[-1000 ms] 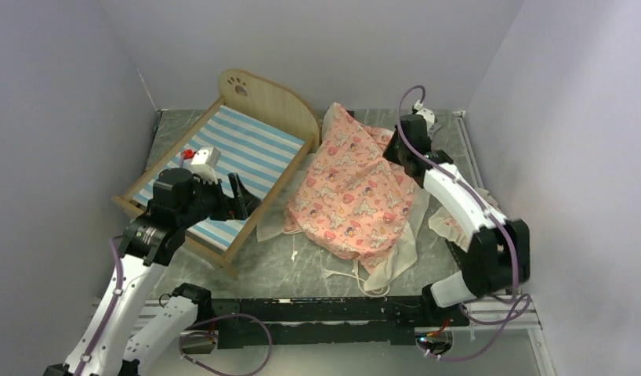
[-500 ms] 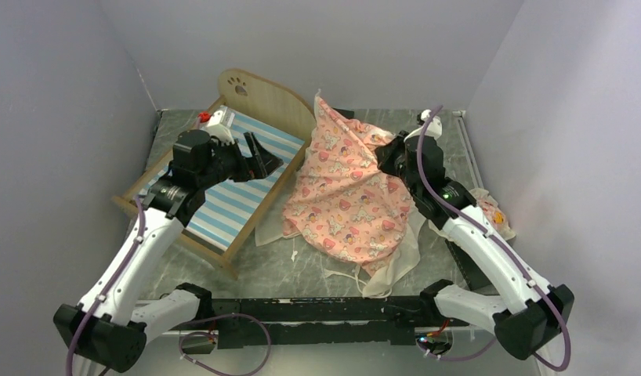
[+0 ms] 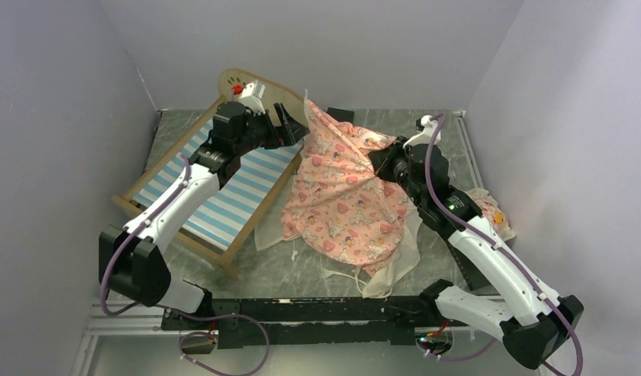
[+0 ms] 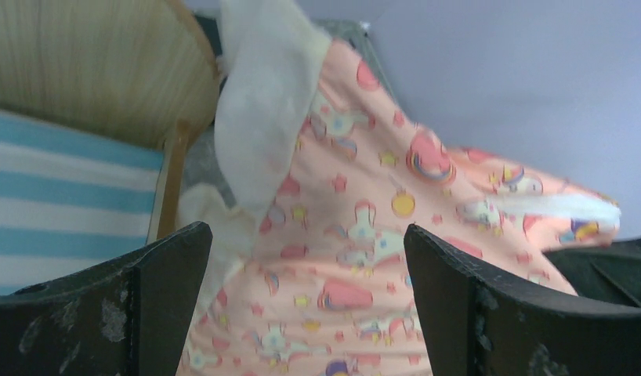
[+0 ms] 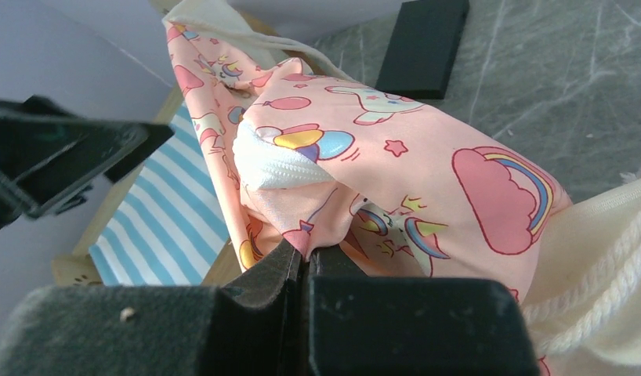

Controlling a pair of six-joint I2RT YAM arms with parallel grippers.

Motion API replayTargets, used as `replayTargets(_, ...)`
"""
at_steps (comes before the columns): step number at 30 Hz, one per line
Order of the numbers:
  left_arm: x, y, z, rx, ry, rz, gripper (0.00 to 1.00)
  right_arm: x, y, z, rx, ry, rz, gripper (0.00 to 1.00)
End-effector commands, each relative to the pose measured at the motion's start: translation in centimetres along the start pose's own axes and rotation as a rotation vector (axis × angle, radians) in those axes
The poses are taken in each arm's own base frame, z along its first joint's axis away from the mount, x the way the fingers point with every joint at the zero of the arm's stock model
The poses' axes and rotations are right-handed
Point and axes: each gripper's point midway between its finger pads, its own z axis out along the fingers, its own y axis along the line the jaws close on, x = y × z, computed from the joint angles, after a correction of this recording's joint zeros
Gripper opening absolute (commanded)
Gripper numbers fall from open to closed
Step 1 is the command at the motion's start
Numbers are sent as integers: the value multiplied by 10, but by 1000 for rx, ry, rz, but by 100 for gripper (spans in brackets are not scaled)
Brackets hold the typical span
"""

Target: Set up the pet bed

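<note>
The pet bed (image 3: 223, 176), light wood with a blue-and-white striped base, stands at the back left, and its headboard (image 4: 90, 63) also shows in the left wrist view. A pink cartoon-print cloth cover lies crumpled to its right, with one corner raised against the headboard. My left gripper (image 3: 290, 129) hovers open over the bed's head end. Its fingers frame the pink fabric (image 4: 380, 235) without touching it. My right gripper (image 5: 306, 251) is shut on a pinched fold of the cloth cover, near the fabric's right edge (image 3: 378, 166).
A black block (image 5: 423, 43) lies on the grey marble table behind the cloth cover. A small frilled pillow (image 3: 490, 213) sits by the right wall. Cream ruffle and cord (image 3: 380, 270) trail from the cloth cover toward the near edge. Walls close in left, back and right.
My left arm swung from the bed's foot up to the headboard, staying open. My right gripper carried its fold leftward, and the cloth cover's far corner rose against the headboard.
</note>
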Motion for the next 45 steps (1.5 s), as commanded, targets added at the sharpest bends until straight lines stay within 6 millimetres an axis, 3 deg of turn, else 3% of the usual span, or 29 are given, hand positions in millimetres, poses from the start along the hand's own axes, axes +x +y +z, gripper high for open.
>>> replayTargets(1, -53, -30, 16, 103, -166, 63, 100, -22, 28, -16, -120, -63, 31, 0)
replayTargets(6, -64, -26, 37, 105, -201, 28, 100, -20, 31, -21, -145, -55, 25, 0)
replayTargets(12, -52, -31, 61, 160, -152, -40, 97, -17, 34, -22, -166, -48, 29, 0)
replayTargets(15, -42, -41, 61, 194, -126, -22, 79, -19, 33, -23, -160, -54, 27, 0)
replayTargets(18, -43, -51, 50, 202, -135, 18, 36, -23, 33, -27, -157, -66, 19, 0)
replayTargets(21, -60, -59, 28, 178, -187, 79, 4, -31, 36, -31, -162, -82, 4, 0)
replayTargets(22, -68, -64, 18, 170, -207, 101, 0, -34, 38, -33, -168, -84, -2, 0)
replayTargets(26, -99, -83, -22, 129, -271, 208, 0, -44, 51, -41, -222, -89, -35, 0)
replayTargets(30, -132, -101, -77, 61, -345, 300, 0, -48, 72, -46, -306, -66, -67, 0)
replayTargets(38, -186, -129, -171, -84, -430, 465, 0, -56, 130, -59, -549, -14, -78, 0)
replayTargets(42, -210, -142, -217, -146, -486, 523, 0, -47, 163, -53, -642, 52, -84, 0)
replayTargets(45, -220, -138, -239, -224, -504, 559, 0, -39, 182, -45, -676, 66, -87, 1)
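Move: The raised free corner of the pink cover, with its white lining, stands some 7 cm ahead of the open left hand, 4 cm to its right and about level with it. From the left hand the headboard's middle is roughly 11 cm ahead, 8 cm left and 12 cm lower; the black box lies 15 cm ahead, 15 cm right and 18 cm lower. From the right hand, already pinching the cover's edge, that corner is about 16 cm ahead and 19 cm left, level with it. The left hand reaches about 6 cm forward and slightly right to the cover's raised corner, shuts its fingers on cloth and lining, then lifts them nearly 27 cm while drawing back and left, its fingers tipping up. The right hand keeps its pinch, almost waiting until the left has closed, then rises about 12 cm, swings left and turns some 25 degrees counter-clockwise. ##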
